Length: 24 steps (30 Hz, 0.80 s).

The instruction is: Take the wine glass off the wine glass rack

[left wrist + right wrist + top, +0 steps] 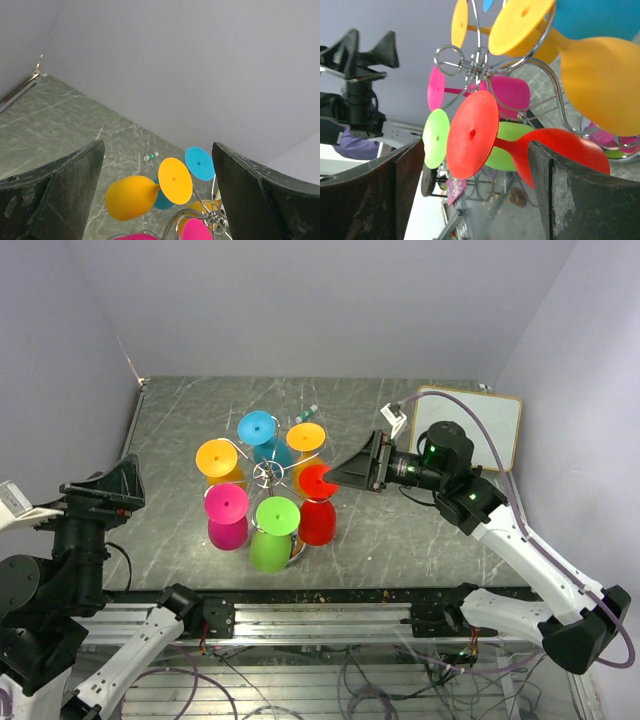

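Observation:
The wine glass rack (266, 474), a chrome wire stand, is at the middle of the table with several coloured wine glasses hanging bowl-down. The red wine glass (318, 502) hangs on its right side. My right gripper (340, 472) is level with that glass's foot and open. In the right wrist view the red foot (472, 134) lies between the fingers (395, 190), with a gap on each side, and the red bowl (560, 150) is by the right finger. My left gripper (135, 485) is open far to the left, facing the yellow glass (132, 196) from a distance.
A whiteboard (480, 425) lies at the back right with a small white object (397, 420) beside it. A marker (307, 413) lies behind the rack. Blue (258, 430), orange (305, 440), green (274, 530) and pink (227, 512) glasses crowd round the red one. Walls close in the table (180, 410).

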Each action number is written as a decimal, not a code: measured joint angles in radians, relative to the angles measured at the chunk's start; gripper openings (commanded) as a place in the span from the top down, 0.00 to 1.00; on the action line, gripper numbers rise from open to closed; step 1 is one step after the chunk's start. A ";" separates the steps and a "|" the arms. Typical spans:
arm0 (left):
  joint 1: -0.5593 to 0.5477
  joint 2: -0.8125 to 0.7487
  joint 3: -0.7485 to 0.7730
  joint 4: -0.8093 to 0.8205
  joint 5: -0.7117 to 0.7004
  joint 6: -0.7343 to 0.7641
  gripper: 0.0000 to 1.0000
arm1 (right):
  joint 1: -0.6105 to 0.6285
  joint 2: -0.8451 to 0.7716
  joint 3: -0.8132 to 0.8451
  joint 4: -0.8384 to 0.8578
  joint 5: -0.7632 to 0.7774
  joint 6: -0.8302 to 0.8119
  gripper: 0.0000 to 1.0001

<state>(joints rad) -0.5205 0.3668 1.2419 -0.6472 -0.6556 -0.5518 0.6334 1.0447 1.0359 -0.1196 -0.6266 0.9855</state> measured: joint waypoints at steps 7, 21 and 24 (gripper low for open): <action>0.000 0.019 0.015 -0.002 0.046 0.006 0.03 | 0.069 0.043 0.065 -0.092 0.087 -0.079 0.28; 0.000 0.039 0.018 -0.012 0.083 0.021 0.05 | 0.108 0.071 0.140 -0.257 0.248 -0.180 0.43; 0.000 0.039 0.018 -0.013 0.090 0.021 0.05 | 0.109 0.071 0.156 -0.275 0.261 -0.192 0.47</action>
<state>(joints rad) -0.5205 0.4053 1.2602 -0.6598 -0.5659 -0.5312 0.7429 1.1152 1.1915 -0.3950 -0.3653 0.7933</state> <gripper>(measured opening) 0.953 0.564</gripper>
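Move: The red wine glass hangs upside down just beyond the right fingertips: some 5 cm left of the right hand, level with it fore and aft, its middle about 3 cm lower. The nearer orange glass is 9 cm ahead and 8 cm left of that hand; the green one is 8 cm back and 13 cm left, both also slightly lower. The rack's hub lies 15 cm left, 1 cm ahead. From the left hand, the red glass is about 32 cm right, 5 cm ahead and 13 cm lower. The right gripper closes in on the red glass's foot and stem, one finger coming over the foot and the other down beside the bowl; touch can't be made out. It eases left some 1.5 cm, then sinks about 2 cm while edging forward and giving back part of the leftward reach, fingers tipping down roughly 15 degrees and narrowing to a bit over half open. ##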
